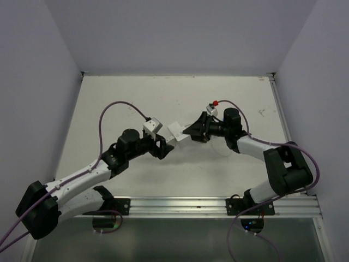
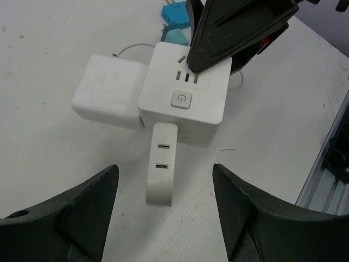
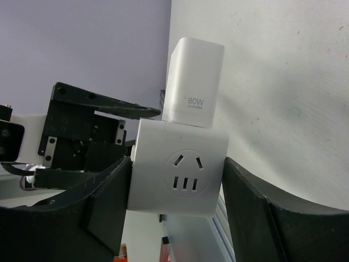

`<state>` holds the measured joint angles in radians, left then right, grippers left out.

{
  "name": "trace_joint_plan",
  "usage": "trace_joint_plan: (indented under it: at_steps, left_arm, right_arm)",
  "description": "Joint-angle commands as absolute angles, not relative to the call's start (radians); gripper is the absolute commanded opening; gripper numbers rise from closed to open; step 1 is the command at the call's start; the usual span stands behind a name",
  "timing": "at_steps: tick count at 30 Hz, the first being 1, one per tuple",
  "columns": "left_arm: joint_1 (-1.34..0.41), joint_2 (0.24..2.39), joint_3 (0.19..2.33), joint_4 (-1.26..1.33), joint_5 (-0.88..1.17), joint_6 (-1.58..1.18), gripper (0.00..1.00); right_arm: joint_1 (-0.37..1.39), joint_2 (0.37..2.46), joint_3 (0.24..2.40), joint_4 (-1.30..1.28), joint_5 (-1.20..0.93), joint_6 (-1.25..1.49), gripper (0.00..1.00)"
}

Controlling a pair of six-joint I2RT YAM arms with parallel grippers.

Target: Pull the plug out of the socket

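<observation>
The socket, a white cube with slot holes, is held off the table with my right gripper shut on its two sides. The plug, a white block marked 80W, sticks out of one face of the socket. In the left wrist view the socket shows a power button, the plug sits on its left, and a white USB tab juts toward me. My left gripper is open, its fingers just short of that tab and touching nothing. From above, both grippers meet at the socket.
Two teal plugs lie beyond the socket, with a thin white cable nearby. An aluminium rail runs along the near table edge. Grey walls close in the table on the left, right and far sides.
</observation>
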<state>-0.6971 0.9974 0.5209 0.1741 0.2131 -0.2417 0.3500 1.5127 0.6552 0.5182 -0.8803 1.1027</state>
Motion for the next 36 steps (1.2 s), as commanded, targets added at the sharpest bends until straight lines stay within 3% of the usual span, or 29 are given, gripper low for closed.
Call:
trace_joint_plan:
  at_steps: [1,5,13,19,22,36]
  left_arm:
    - [-0.759,1.034,0.492,0.320,0.114,-0.193,0.73]
    - [-0.796,1.083,0.489,0.348,0.089,-0.186,0.69]
    - [-0.799,1.124,0.476,0.406,0.106,-0.181,0.50]
    - [-0.799,1.153,0.472,0.434,0.132,-0.176,0.22]
    - [-0.799,1.149,0.450,0.454,0.140,-0.176,0.02]
    - [-0.799,1.166,0.390,0.486,0.248,-0.130,0.00]
  right_arm:
    - [0.345,1.444,0.661,0.538,-0.900,1.103,0.00]
    - [0.344,1.430,0.649,0.541,-0.882,1.114,0.00]
    - [0.344,1.445,0.624,0.566,-0.880,1.118,0.00]
    - [0.344,1.460,0.609,0.594,-0.885,1.129,0.00]
    - [0.344,1.466,0.609,0.601,-0.884,1.127,0.00]
    - [0.207,1.588,0.551,0.765,-0.991,1.152,0.00]
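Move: The slim white plug lies just off the left hand's open fingertips, about 1 cm ahead, 2 cm to the right and 2 cm below. The white socket block it sits in, already gripped by the right hand, is some 5 cm ahead, 7 cm right and 3 cm below; the white adapter is roughly 8 cm ahead, 3 cm right and 3 cm below. From the right hand the plug is about 7 cm left, 2 cm back and 1 cm lower. The left hand sinks about 4 cm and rightward, pinching the slim plug; the right lowers the held socket. ##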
